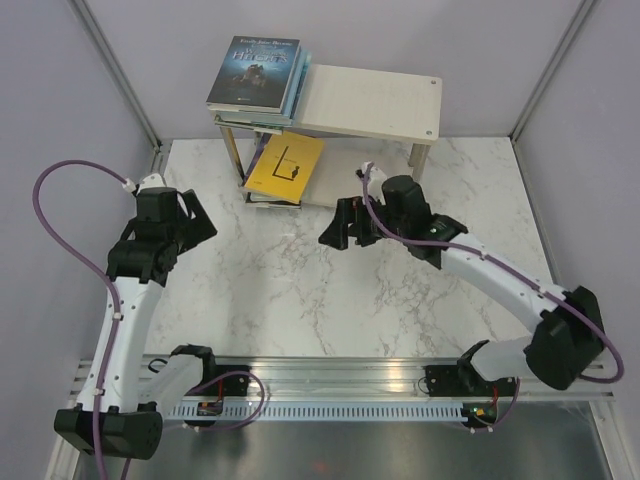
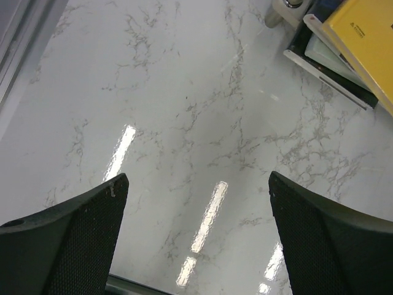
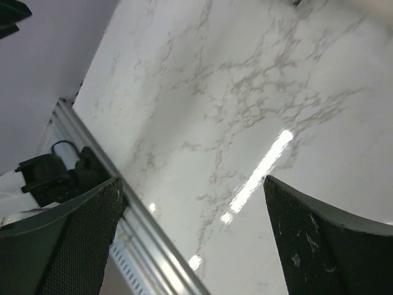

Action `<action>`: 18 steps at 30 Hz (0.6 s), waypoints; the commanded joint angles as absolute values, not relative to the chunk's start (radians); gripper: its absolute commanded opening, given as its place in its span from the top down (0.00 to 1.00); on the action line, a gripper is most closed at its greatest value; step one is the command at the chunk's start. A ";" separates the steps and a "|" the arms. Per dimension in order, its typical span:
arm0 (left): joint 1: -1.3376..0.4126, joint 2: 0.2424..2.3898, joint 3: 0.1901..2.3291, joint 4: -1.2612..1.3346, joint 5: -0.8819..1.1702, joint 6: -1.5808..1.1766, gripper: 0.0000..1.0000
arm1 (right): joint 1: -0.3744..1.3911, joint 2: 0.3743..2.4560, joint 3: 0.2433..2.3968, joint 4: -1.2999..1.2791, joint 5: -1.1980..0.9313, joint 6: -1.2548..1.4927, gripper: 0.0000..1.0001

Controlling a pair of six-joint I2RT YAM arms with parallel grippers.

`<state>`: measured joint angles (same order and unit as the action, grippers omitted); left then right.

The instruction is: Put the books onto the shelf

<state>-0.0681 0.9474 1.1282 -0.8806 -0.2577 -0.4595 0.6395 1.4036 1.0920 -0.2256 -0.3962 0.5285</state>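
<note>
The shelf (image 1: pixel 375 100) stands at the back of the marble table, its pale top board on silver posts. A pile of books (image 1: pixel 255 70), a dark blue cover uppermost, lies on the left end of that board. Under the board is a lower pile topped by a yellow book (image 1: pixel 285 165), which also shows in the left wrist view as the yellow book (image 2: pixel 368 37) over dark and pale covers. My left gripper (image 1: pixel 198 215) (image 2: pixel 198 178) hangs open over bare marble, left of the lower pile. My right gripper (image 1: pixel 338 228) (image 3: pixel 191 181) is open and holds nothing, in front of the shelf.
A shelf post (image 2: pixel 285 9) stands just left of the lower pile. The aluminium rail (image 1: pixel 330 385) (image 3: pixel 147 239) carrying the arm bases runs along the near edge. Grey walls close the left, right and back sides. Purple cables loop beside each arm.
</note>
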 commanded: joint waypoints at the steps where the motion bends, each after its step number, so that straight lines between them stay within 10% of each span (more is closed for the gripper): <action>1: -0.071 0.953 1.114 -0.815 -0.272 -0.492 0.03 | 0.646 1.240 1.025 -0.189 -0.131 0.338 0.02; 18: -0.071 0.526 0.413 -0.028 -0.256 -0.100 0.00 | 0.646 1.163 0.761 -0.058 0.440 0.314 0.02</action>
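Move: Both hands are empty. The yellow book on the lower shelf lies about 22 cm ahead of the right hand, 15 cm to its left and 9 cm below; from the left hand it is roughly 24 cm ahead, 17 cm right and 12 cm below. The lower board's right front corner is some 14 cm ahead of the right hand, 15 cm right and 16 cm down. The dark blue book on top lies about 26 cm ahead of that hand, 18 cm left and 15 cm up. Rightward, away from the yellow book, the right hand swings some 13 cm in front of the shelf, rising a little and then sinking below its starting height, with a slight forward drift, while its fingers turn clockwise from pointing left to pointing mainly forward. The left hand edges out and back, then sinks about 5 cm, tipping its fingers up some 20 degrees. Both stay wide open and touch nothing. ##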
